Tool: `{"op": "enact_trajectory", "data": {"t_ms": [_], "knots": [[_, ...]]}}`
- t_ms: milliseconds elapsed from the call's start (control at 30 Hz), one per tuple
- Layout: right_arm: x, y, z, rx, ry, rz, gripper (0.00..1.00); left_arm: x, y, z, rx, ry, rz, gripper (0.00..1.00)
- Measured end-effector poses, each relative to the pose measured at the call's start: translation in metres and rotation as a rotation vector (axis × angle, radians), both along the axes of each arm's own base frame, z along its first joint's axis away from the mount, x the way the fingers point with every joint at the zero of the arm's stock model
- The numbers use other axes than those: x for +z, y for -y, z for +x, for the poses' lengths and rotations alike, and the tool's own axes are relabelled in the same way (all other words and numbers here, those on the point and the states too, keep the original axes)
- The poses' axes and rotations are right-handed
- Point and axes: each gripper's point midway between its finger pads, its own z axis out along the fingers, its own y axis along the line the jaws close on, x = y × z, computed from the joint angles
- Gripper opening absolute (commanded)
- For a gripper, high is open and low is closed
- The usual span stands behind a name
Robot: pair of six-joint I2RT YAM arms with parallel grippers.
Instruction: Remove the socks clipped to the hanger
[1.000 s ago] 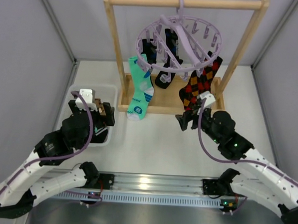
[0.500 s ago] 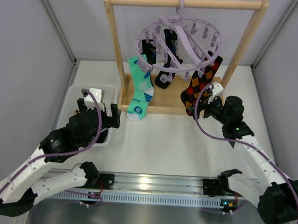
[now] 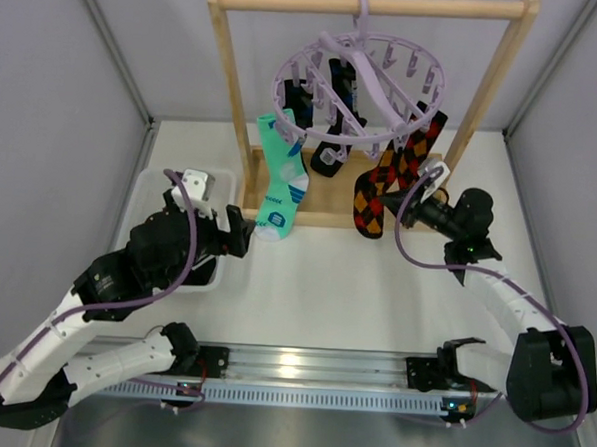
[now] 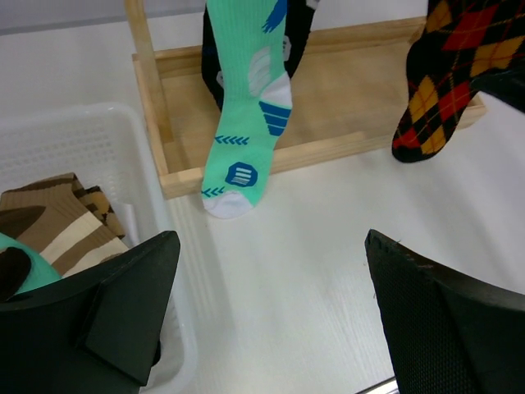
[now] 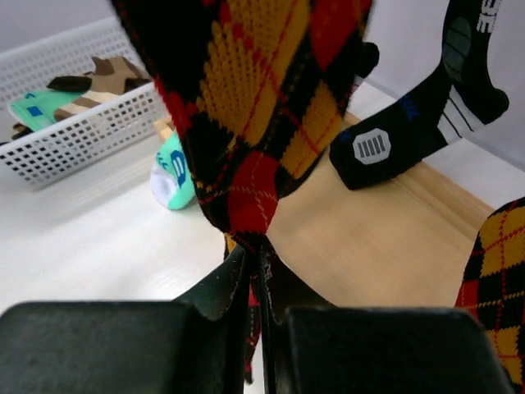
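Note:
The lavender hanger (image 3: pixel 361 82) hangs by its hook from the wooden rack's top bar. Clipped to it are a teal-and-white sock (image 3: pixel 281 178), black socks (image 3: pixel 332 115) and two argyle socks (image 3: pixel 375 192). My right gripper (image 3: pixel 414 202) is shut, pinching the lower edge of an argyle sock (image 5: pixel 246 107) between its fingertips (image 5: pixel 256 254). The other argyle sock (image 5: pixel 496 279) hangs to the right of it. My left gripper (image 3: pixel 240 235) is open and holds nothing, hovering over the table (image 4: pixel 271 287) just short of the teal sock's toe (image 4: pixel 238 172).
The light wooden rack (image 3: pixel 225 90) stands at the back, its base tray (image 4: pixel 344 98) under the socks. A white mesh basket (image 3: pixel 151 181) at the left holds brown striped and teal socks (image 4: pixel 57 222). Grey walls close in on both sides.
My right gripper reached back to the argyle sock and shut on its lower edge, pulling it. My left arm moved right, from over the basket toward the teal sock, staying open.

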Motion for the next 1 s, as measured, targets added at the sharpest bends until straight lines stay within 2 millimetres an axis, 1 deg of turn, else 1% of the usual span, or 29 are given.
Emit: {"op": "enact_trajectory", "data": {"t_ms": [33, 133, 167, 200, 267, 300, 367, 467, 567, 600, 733, 867, 1000], "knots": [[0.002, -0.001, -0.003, 0.004, 0.012, 0.015, 0.00, 0.007, 0.002, -0.001, -0.011, 0.004, -0.021, 0.98], [0.008, -0.005, -0.016, 0.013, 0.037, 0.044, 0.01, 0.031, 0.008, -0.004, -0.035, 0.021, -0.085, 0.98], [0.010, -0.007, -0.019, 0.014, 0.047, 0.050, 0.09, 0.040, 0.010, -0.004, -0.042, 0.030, -0.104, 0.98], [0.012, -0.009, -0.022, 0.012, 0.058, 0.056, 0.10, 0.048, 0.012, -0.004, -0.049, 0.038, -0.121, 0.98], [0.017, -0.013, -0.029, 0.010, 0.089, 0.063, 0.03, 0.058, 0.017, -0.003, -0.062, 0.043, -0.140, 0.98], [0.021, -0.014, -0.030, 0.007, 0.104, 0.068, 0.00, 0.060, 0.020, -0.003, -0.068, 0.040, -0.144, 0.98], [0.025, -0.013, -0.028, -0.017, 0.117, 0.078, 0.00, 0.059, 0.030, 0.001, -0.084, 0.023, -0.141, 0.98], [0.025, -0.011, -0.023, -0.057, 0.112, 0.092, 0.00, 0.056, 0.040, 0.004, -0.103, -0.001, -0.131, 0.98], [0.023, -0.014, -0.020, -0.077, 0.105, 0.099, 0.00, 0.057, 0.051, 0.009, -0.121, -0.019, -0.125, 0.98], [0.022, -0.017, -0.020, -0.077, 0.105, 0.100, 0.04, 0.058, 0.053, 0.009, -0.125, -0.021, -0.125, 0.98], [0.012, -0.027, -0.019, -0.075, 0.082, 0.101, 0.26, 0.065, 0.057, 0.008, -0.140, -0.016, -0.138, 0.98], [0.000, -0.027, -0.009, -0.105, 0.055, 0.094, 0.32, 0.070, 0.054, 0.006, -0.144, -0.005, -0.149, 0.98], [-0.016, -0.028, 0.001, -0.122, 0.025, 0.080, 0.32, 0.074, 0.050, 0.003, -0.144, 0.006, -0.161, 0.99]]}}
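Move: In the right fingers, the front argyle sock is pinched near its foot, its middle about 2 cm ahead, 1 cm right and 5 cm above the hand. The rear argyle sock hangs some 7 cm ahead, 5 cm right and 3 cm higher; the black sock is about 10 cm ahead, 11 cm left and 4 cm higher. From the left hand, the front argyle sock lies roughly 14 cm ahead, 29 cm right and 5 cm lower. Tugging at the front argyle sock, the shut right hand draws back about 3 cm and up, a little left. It then goes forward again, shifting left and sinking to just below where it began, and opens about a third around the hanging foot, ending the pinch. Meanwhile the wide-open left hand rises some 7 cm and goes 5 cm right, rolling its left side down and turning slightly clockwise. ##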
